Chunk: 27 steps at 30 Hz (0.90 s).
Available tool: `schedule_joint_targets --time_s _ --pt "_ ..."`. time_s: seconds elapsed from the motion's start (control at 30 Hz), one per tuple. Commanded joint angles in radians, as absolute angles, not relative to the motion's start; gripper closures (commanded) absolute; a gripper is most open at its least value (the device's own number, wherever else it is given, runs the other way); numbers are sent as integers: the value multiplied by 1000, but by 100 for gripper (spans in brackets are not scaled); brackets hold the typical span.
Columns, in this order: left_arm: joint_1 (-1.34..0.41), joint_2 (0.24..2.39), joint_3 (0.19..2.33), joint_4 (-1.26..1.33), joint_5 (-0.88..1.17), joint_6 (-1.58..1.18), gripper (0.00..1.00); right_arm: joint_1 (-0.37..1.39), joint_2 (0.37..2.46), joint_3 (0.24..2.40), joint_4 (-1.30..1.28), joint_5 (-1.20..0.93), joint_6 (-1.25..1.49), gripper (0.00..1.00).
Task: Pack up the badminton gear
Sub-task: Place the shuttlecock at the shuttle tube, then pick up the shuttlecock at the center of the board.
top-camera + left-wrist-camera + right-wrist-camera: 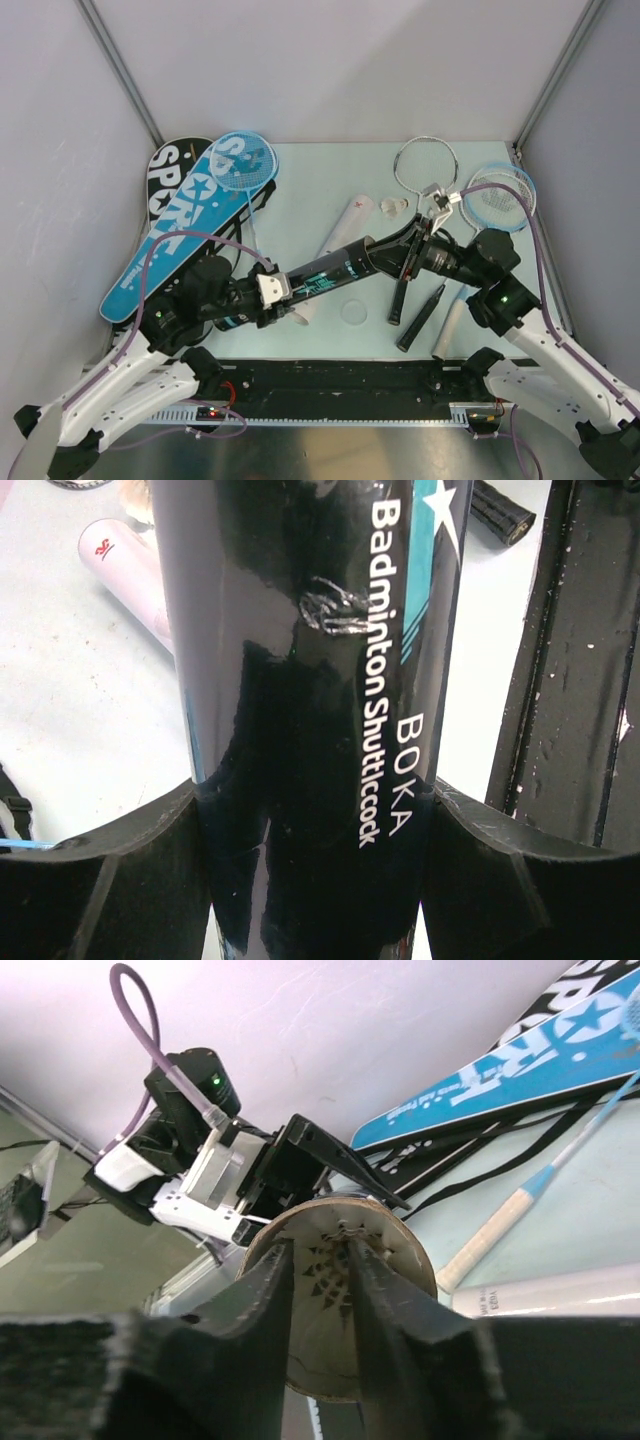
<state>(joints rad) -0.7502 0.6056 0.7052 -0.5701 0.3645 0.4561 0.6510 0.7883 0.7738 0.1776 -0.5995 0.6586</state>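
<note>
My left gripper is shut on the black teal-printed tube, holding it above the table with its open mouth toward the right arm. My right gripper is at that mouth, its fingers a little apart and reaching just inside. A white feather shuttlecock sits inside the tube, seen through the gap between the fingers; neither finger clearly touches it. Another shuttlecock lies on the table behind the right gripper. The white tube lies under the black one.
Blue and black SPORT covers lie at the left with a blue racket on them. A silver racket and a blue-rimmed one lie at the back right, handles toward me. A clear cap rests near the black rail.
</note>
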Motion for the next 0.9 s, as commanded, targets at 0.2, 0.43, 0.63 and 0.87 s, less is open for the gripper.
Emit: schedule_joint_targets --time_s 0.2,0.43,0.63,0.87 --pt "-750 596 711 -443 257 418 64 508 678 789 56 -486 590 47" --pt "-750 578 699 -437 236 392 64 343 673 814 50 -448 510 42" --pt "-751 526 678 -431 229 348 63 197 818 840 48 -325 332 40" --pt "-751 456 630 -391 232 295 62 30 1104 940 63 -335 183 36"
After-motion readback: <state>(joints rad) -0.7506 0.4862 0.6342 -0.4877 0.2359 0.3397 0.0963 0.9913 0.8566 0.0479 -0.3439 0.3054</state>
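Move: The right hand, its tips at the mouth of the black shuttle tube (roughly 3 cm to its left), goes next for the right-hand shuttlecock, about 34 cm ahead, 25 cm right and 33 cm below. The other shuttlecock lies about 33 cm ahead and 11 cm right; the white tube's middle about 16 cm ahead and 9 cm left, both at table height. From the left hand, holding the black tube, the right-hand shuttlecock is some 36 cm ahead, 47 cm right and 18 cm below. Opening wider, the right hand leaves the black tube's mouth, sweeping forward-right about 25 cm towards the right-hand shuttlecock. ##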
